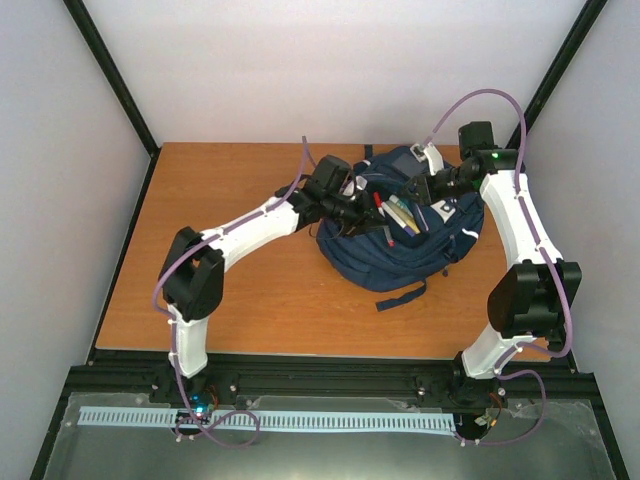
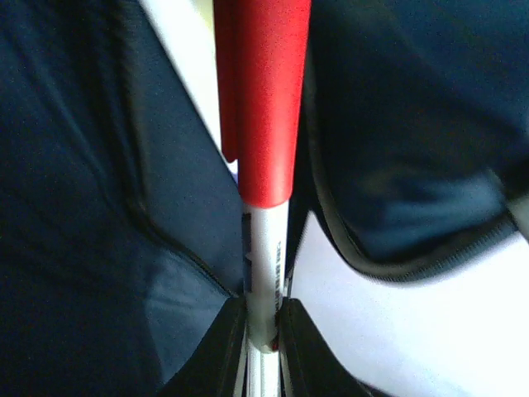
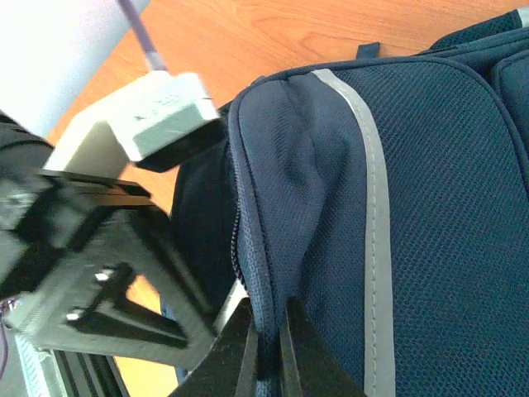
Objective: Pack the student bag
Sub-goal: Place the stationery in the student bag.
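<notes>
The student bag, a navy backpack with pale stripes, lies on the wooden table with its top open. Several markers stick out of the opening. My left gripper is at the opening's left side. In the left wrist view it is shut on a white marker with a red cap, which points into the bag's dark fabric. My right gripper is at the opening's far right edge. In the right wrist view it is shut on the bag's zip edge, holding it up.
The left arm's wrist and its grey camera block sit close beside the right gripper. Bare wooden table shows left of and in front of the bag. Dark frame posts and pale walls bound the table.
</notes>
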{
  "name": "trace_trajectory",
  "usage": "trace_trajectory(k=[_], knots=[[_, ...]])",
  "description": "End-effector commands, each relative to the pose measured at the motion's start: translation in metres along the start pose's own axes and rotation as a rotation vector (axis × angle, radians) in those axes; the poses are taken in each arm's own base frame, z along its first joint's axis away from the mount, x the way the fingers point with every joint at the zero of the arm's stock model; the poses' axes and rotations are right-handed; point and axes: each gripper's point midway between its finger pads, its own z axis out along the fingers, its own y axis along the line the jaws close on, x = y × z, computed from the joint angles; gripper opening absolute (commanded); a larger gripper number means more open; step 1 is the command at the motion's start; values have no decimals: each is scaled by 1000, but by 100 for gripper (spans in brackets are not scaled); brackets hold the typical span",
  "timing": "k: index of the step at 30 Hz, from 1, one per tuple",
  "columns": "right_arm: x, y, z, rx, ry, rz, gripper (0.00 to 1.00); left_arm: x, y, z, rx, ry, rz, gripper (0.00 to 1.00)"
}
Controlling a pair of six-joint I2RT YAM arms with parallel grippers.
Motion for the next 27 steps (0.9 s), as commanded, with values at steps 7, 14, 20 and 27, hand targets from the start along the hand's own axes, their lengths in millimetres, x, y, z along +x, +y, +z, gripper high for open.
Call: trace_trajectory(k=[7,14,20,27], knots=[[-30,45,-18,-113,-123,-101,3,-55,-33,26,56,-126,-131,6],[-31,46,-17,-117,-123,-103,3,-72,-28,42,29,-151,-168,15],[-28,41,-14,-103,-114,-106,3,-66,-34,38,11,-143,-127,41],[-18,24,-3,-61,-71,-104,3,-39,-40,7,-11,-125,-35,46]])
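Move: The left hand holds the red-capped marker over the near-left edge of the bag's opening, whose middle lies about 3 cm ahead, 4 cm to its right and some 5 cm below. The stationery already packed there is 1 cm ahead, 4 cm right and about 7 cm lower. The bag rim in the right fingers is roughly 6 cm ahead and 5 cm right. From the right hand, the opening's middle is some 3 cm back, 2 cm left and 9 cm down. The left hand carries the held red-capped marker about 6 cm forward and 4 cm to the right, nearly level, deeper over the bag's opening and the packed stationery, its wrist turning some 10 degrees counter-clockwise; as it slows, its fingers open to just under half and let go of the marker, and it begins to ease back. The right hand keeps its pinch on the bag rim and shifts it about 1.5 cm forward, holding the opening spread. ##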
